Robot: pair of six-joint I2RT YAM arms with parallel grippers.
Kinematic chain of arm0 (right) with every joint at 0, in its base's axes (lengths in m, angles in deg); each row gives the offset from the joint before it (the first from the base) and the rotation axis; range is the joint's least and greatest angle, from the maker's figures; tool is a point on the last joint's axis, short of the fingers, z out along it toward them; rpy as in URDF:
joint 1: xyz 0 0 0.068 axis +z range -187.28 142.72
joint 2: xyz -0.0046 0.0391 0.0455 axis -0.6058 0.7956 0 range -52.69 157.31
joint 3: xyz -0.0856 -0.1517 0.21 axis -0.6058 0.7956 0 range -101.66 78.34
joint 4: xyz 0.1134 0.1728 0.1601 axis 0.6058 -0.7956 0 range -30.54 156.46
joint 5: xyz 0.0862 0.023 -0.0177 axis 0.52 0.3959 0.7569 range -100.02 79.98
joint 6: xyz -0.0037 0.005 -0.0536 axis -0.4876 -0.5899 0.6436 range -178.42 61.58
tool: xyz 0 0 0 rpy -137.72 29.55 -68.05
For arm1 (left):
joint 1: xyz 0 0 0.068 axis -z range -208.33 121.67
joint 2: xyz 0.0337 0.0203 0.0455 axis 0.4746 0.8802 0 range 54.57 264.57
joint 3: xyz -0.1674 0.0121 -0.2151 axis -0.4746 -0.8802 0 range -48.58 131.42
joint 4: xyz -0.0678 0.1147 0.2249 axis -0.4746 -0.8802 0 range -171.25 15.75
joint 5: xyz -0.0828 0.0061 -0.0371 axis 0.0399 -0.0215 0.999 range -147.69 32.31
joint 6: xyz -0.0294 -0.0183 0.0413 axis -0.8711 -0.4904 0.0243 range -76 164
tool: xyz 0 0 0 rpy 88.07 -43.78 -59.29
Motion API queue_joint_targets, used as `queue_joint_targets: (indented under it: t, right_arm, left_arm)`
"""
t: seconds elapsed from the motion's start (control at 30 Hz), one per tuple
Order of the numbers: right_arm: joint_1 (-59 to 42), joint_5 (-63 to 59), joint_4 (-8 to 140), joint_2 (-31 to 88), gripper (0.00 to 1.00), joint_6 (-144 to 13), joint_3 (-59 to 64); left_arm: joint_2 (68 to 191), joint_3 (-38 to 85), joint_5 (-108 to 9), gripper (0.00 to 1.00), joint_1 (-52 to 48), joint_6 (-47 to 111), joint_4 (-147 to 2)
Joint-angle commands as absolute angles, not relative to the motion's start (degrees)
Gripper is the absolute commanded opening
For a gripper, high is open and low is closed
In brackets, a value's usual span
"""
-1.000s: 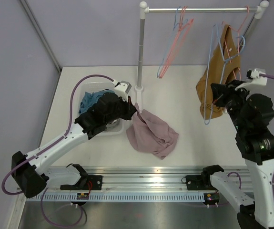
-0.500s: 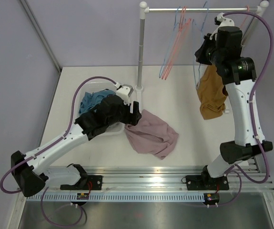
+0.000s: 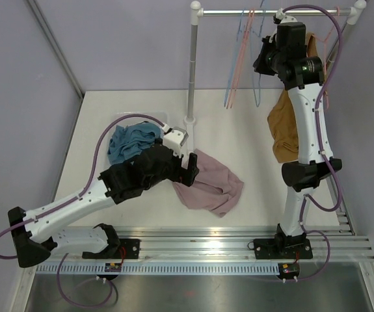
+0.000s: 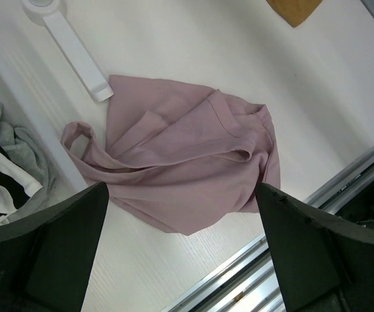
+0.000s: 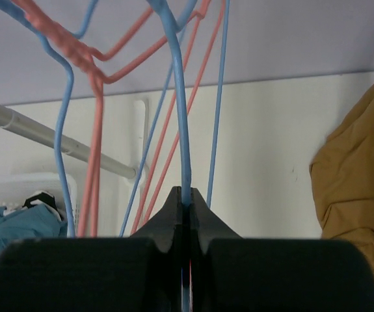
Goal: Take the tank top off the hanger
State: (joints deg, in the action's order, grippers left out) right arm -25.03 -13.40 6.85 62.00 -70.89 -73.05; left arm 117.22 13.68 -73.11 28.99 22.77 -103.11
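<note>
The pink tank top (image 3: 211, 186) lies crumpled on the table, off any hanger; its strap and body (image 4: 187, 156) fill the left wrist view. My left gripper (image 3: 190, 168) hovers well above its left edge, open (image 4: 181, 214), with nothing between the fingers. High at the back right, my right gripper (image 3: 262, 64) is shut on the wire of an empty blue hanger (image 3: 258, 88) by the rail. In the right wrist view that blue hanger wire (image 5: 181, 117) runs straight into the closed gripper (image 5: 187, 195).
Pink hangers (image 3: 242, 58) hang on the rail (image 3: 271, 12) beside the blue one. A mustard garment (image 3: 284, 127) hangs at the right. The rack pole (image 3: 192, 65) stands mid-table. A basket of clothes (image 3: 131, 140) sits left of the tank top. Metal rails (image 3: 206, 244) run along the near edge.
My left gripper opened and let go of the pink tank top, which settled on the table. My right arm swung toward the back and carried the blue hanger to the rail.
</note>
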Motion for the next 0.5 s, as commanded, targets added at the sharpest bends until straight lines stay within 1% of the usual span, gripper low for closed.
queue_joint_targets:
  t: [0.0, 0.1, 0.17, 0.3, 0.4, 0.43, 0.47]
  right_arm:
    - [-25.2, -10.7, 8.2, 61.6, 0.00, -71.7, -72.0]
    - [-25.2, -10.6, 7.3, 61.7, 0.00, -71.5, -71.5]
    - [-25.2, -10.4, 7.7, 60.4, 0.00, -71.4, -68.8]
    - [-25.2, -10.7, 10.2, 57.0, 0.00, -70.8, -63.0]
    - [-25.2, -11.6, 11.8, 54.0, 0.13, -70.0, -58.6]
    - [-25.2, -12.0, 12.1, 53.3, 0.24, -69.8, -57.0]
    - [-25.3, -12.1, 12.3, 52.1, 0.30, -69.5, -56.3]
  left_arm:
    - [118.9, 12.7, -78.0, 0.99, 31.8, 21.6, -99.8]
    - [121.5, 11.2, -76.5, 0.99, 33.1, 21.2, -96.2]
    - [123.5, 10.1, -75.1, 0.99, 33.5, 21.5, -93.9]
    - [131.6, 10.2, -73.8, 0.99, 33.6, 21.5, -89.6]
    - [135.5, 9.8, -72.6, 0.99, 34.0, 21.2, -86.7]
    - [137.8, 9.8, -72.0, 0.99, 34.2, 21.1, -85.9]
    - [138.9, 9.9, -72.0, 0.99, 34.2, 20.7, -85.3]
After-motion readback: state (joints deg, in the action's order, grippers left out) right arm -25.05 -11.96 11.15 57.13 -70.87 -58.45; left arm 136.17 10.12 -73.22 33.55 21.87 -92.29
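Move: The mauve tank top lies on the table about 5 cm ahead of the left hand, 7 cm to its right and 24 cm below; the rack's white foot is about 20 cm ahead at table height, and the basket of clothes some 17 cm ahead and 17 cm left. The right hand holds the emptied blue hanger, with the rail about 4 cm ahead and 15 cm above; the pink hangers hang 5 cm to its left, level with it, and the brown tank top about 12 cm right, 2 cm ahead and 10 cm lower. With its fingers already wide open, the left hand first eases back slightly, then sinks about 11 cm at growing speed while sliding some 6 cm to the right, rolling its left side up by about 10 degrees as it comes down towards the mauve tank top without reaching it. Meanwhile the right hand lowers the blue hanger about 4 cm so its hook comes down onto the rail, tips down slightly, and only at the end starts to part its fingers around the wire, which still runs between them. ##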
